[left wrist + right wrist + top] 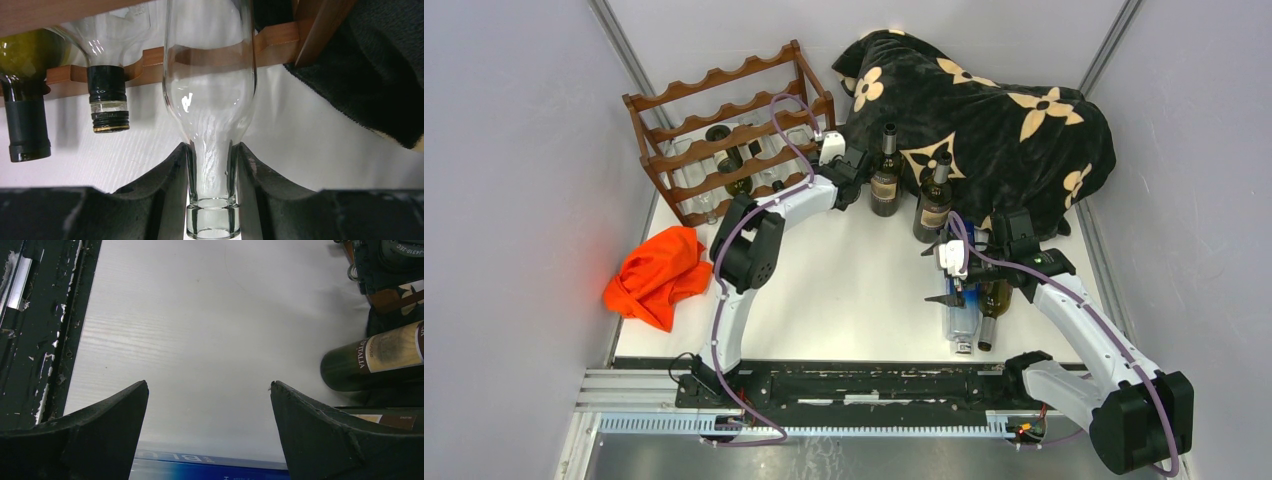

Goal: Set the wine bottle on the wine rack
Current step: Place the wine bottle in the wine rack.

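Observation:
The wine rack [724,130] of dark reddish wood stands at the back left, its wavy rail [280,37] just ahead in the left wrist view. My left gripper [836,160] [212,175] is shut on the neck of a clear wine bottle [210,90], whose body lies across the rail with its mouth toward the wrist. My right gripper [944,275] [209,390] hangs wide open near the right front. It holds nothing and hovers over a clear bottle with a blue label [962,325] [210,467] lying on the table.
Three bottles lie in the rack left of the held one: a clear one, a dark green one [25,90] and a clear one with a black cap [107,95]. Two dark bottles [885,180] [934,200] stand before a black flowered blanket [984,110]. Another dark bottle [992,305] lies at the right. An orange cloth [659,275] lies at the left.

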Motion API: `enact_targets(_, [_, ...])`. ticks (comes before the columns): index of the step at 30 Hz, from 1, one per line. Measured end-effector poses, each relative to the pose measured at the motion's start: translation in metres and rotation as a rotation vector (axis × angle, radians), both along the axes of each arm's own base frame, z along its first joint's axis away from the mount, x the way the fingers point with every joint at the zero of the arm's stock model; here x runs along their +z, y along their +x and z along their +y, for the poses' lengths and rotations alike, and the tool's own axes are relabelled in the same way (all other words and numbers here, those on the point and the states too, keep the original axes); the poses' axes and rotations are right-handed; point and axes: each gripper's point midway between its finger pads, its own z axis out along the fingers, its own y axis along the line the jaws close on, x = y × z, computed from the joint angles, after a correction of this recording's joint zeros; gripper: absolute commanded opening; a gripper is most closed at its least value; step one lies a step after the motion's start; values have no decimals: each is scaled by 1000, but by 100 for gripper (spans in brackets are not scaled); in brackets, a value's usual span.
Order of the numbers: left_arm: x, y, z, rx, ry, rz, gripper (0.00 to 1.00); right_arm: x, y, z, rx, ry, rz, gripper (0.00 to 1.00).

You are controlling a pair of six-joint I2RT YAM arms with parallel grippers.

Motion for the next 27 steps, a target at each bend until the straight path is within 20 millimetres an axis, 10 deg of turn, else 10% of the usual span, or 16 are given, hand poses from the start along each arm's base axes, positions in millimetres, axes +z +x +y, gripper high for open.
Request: enact_targets(27, [-16, 15, 13, 18, 53, 25, 68, -1, -1, 0, 8, -6, -6, 98])
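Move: The clear glass bottle is already gripped by the neck in the left hand, its body reaching into the rack's rightmost low slot, whose middle is about 7 cm ahead, 3 left and 3 below. The neighbouring bottle's black cap is some 8 cm left, 2 back and 3 below; a wine bottle stands about 13 cm right, 5 back, roughly level. From the right hand, that slot is about 28 cm ahead, 25 left and 6 lower. The clear bottle's neck is first lowered about 1 cm in the left fingers' unchanged grip, to set it down in the rack. Then the fingers spread from under half to about two-thirds open and let go of the neck, while the hand eases forward and left some 2 cm along the bottle towards its shoulder, barely lower still. ##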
